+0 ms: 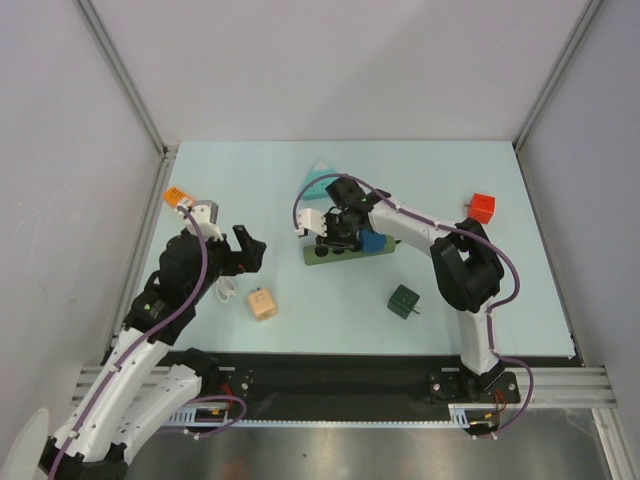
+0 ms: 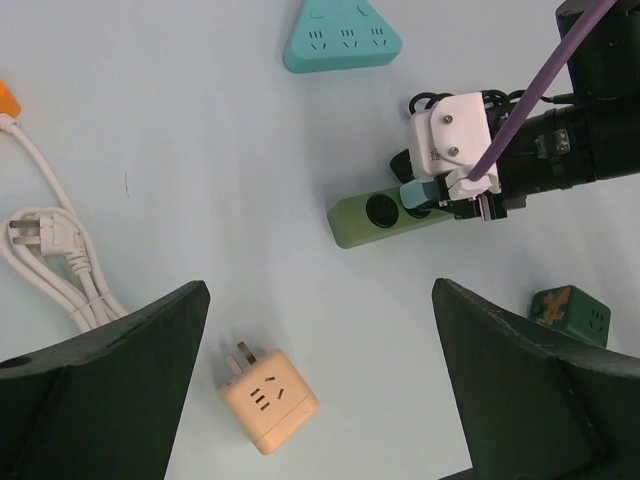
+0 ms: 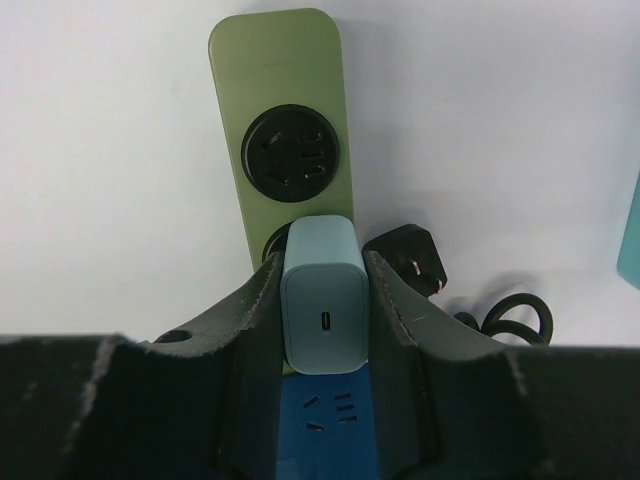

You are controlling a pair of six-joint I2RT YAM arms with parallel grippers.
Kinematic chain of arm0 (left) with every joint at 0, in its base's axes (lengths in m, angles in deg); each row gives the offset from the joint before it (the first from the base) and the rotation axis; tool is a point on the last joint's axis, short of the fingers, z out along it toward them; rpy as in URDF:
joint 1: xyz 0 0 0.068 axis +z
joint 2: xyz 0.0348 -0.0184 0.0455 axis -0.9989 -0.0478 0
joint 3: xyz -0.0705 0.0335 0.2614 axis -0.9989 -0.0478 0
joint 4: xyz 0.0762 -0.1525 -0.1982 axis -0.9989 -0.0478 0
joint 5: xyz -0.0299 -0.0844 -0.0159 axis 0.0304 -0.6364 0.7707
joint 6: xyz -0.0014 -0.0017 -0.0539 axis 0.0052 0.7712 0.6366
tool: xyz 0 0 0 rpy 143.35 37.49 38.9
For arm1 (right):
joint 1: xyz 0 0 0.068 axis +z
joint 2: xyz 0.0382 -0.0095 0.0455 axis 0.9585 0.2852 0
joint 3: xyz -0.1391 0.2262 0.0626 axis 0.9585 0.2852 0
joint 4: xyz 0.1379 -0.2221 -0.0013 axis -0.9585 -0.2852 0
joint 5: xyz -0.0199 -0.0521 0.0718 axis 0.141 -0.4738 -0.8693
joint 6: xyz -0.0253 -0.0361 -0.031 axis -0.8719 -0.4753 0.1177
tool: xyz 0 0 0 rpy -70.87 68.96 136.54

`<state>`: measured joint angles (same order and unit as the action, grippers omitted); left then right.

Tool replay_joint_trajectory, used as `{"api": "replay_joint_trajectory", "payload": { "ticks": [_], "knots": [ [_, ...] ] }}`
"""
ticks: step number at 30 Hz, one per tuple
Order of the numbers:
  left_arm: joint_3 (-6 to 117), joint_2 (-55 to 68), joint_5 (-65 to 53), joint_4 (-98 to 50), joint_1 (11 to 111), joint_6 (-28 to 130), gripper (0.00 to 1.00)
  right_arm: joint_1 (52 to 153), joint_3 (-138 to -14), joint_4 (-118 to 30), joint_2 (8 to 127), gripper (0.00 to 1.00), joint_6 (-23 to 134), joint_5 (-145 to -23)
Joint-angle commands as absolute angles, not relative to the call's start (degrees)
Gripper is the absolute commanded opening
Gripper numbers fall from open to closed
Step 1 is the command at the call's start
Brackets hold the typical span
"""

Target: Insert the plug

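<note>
A pale teal plug [image 3: 322, 300] with a small port on its back sits between the fingers of my right gripper [image 3: 322, 268], which is shut on it. The plug stands over the second round socket of the green power strip [image 3: 285, 100]; how deep it sits I cannot tell. The strip's end socket is bare. From above, the right gripper [image 1: 340, 228] hovers over the strip [image 1: 325, 254]. My left gripper [image 2: 320, 288] hangs open above the table, well left of the strip [image 2: 365, 218].
A blue cube adapter [image 3: 335, 420] sits on the strip to the right of the plug. A black plug with cord [image 3: 410, 255] lies beside the strip. Also on the table are a beige cube adapter [image 2: 268, 400], a dark green cube [image 1: 404, 300], a red cube [image 1: 483, 207], a teal triangular socket [image 2: 340, 38] and a white cable [image 2: 55, 255].
</note>
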<state>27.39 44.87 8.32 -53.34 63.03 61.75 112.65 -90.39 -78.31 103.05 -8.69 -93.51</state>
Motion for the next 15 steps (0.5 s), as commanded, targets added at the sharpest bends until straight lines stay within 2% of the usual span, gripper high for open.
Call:
{"api": "replay_joint_trajectory", "payload": {
  "ticks": [1, 5, 6, 8, 11, 12, 13, 15],
  "knots": [
    [27.43, 44.99, 9.09, -52.53, 63.88, 60.54, 1.00, 113.95, -85.67, -79.27, 110.65, 0.00, -2.88, -91.96],
    [27.34, 45.08, 8.91, -52.53, 63.97, 60.62, 1.00, 113.60, -84.71, -77.96, 109.69, 0.00, -2.00, -92.05],
    [27.34, 45.16, 8.91, -52.53, 63.97, 60.62, 1.00, 113.51, -84.18, -76.56, 109.16, 0.14, -2.00, -92.22],
    [27.34, 45.16, 8.82, -52.53, 63.97, 60.62, 1.00, 113.42, -83.74, -75.93, 107.93, 0.32, -2.17, -91.88],
    [27.34, 45.25, 8.82, -52.44, 64.15, 60.54, 1.00, 113.68, -84.62, -75.67, 106.52, 0.42, -2.88, -90.38],
    [27.26, 45.25, 8.74, -52.44, 64.15, 60.62, 1.00, 113.60, -84.79, -75.23, 106.26, 0.71, -2.88, -90.29],
    [27.26, 45.08, 8.56, -52.35, 64.23, 60.62, 1.00, 113.51, -85.23, -75.23, 105.91, 0.79, -2.88, -90.38],
    [27.17, 45.08, 8.38, -52.26, 64.23, 60.62, 1.00, 113.51, -86.46, -75.49, 105.11, 0.83, -3.49, -90.21]
  ]
}}
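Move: The teal plug is already pinched in the right hand, pressed down over the middle sockets of the green strip, which lie straight under that hand, roughly 3 cm below. From the plug, the blue plug stands about 6 cm to the right at the same distance out, and the black plug about 4 cm farther out and 1 cm left. From the left hand those middle sockets lie some 12 cm ahead, 19 cm right and 20 cm lower. Keep the right hand almost still, still bearing down on the teal plug over the strip, then spread its fingers from their pinch to nearly wide and let go of the plug. As they open, let the hand sink quickly, a bit over 2 cm, so the fingers come down around the plug towards the strip. ##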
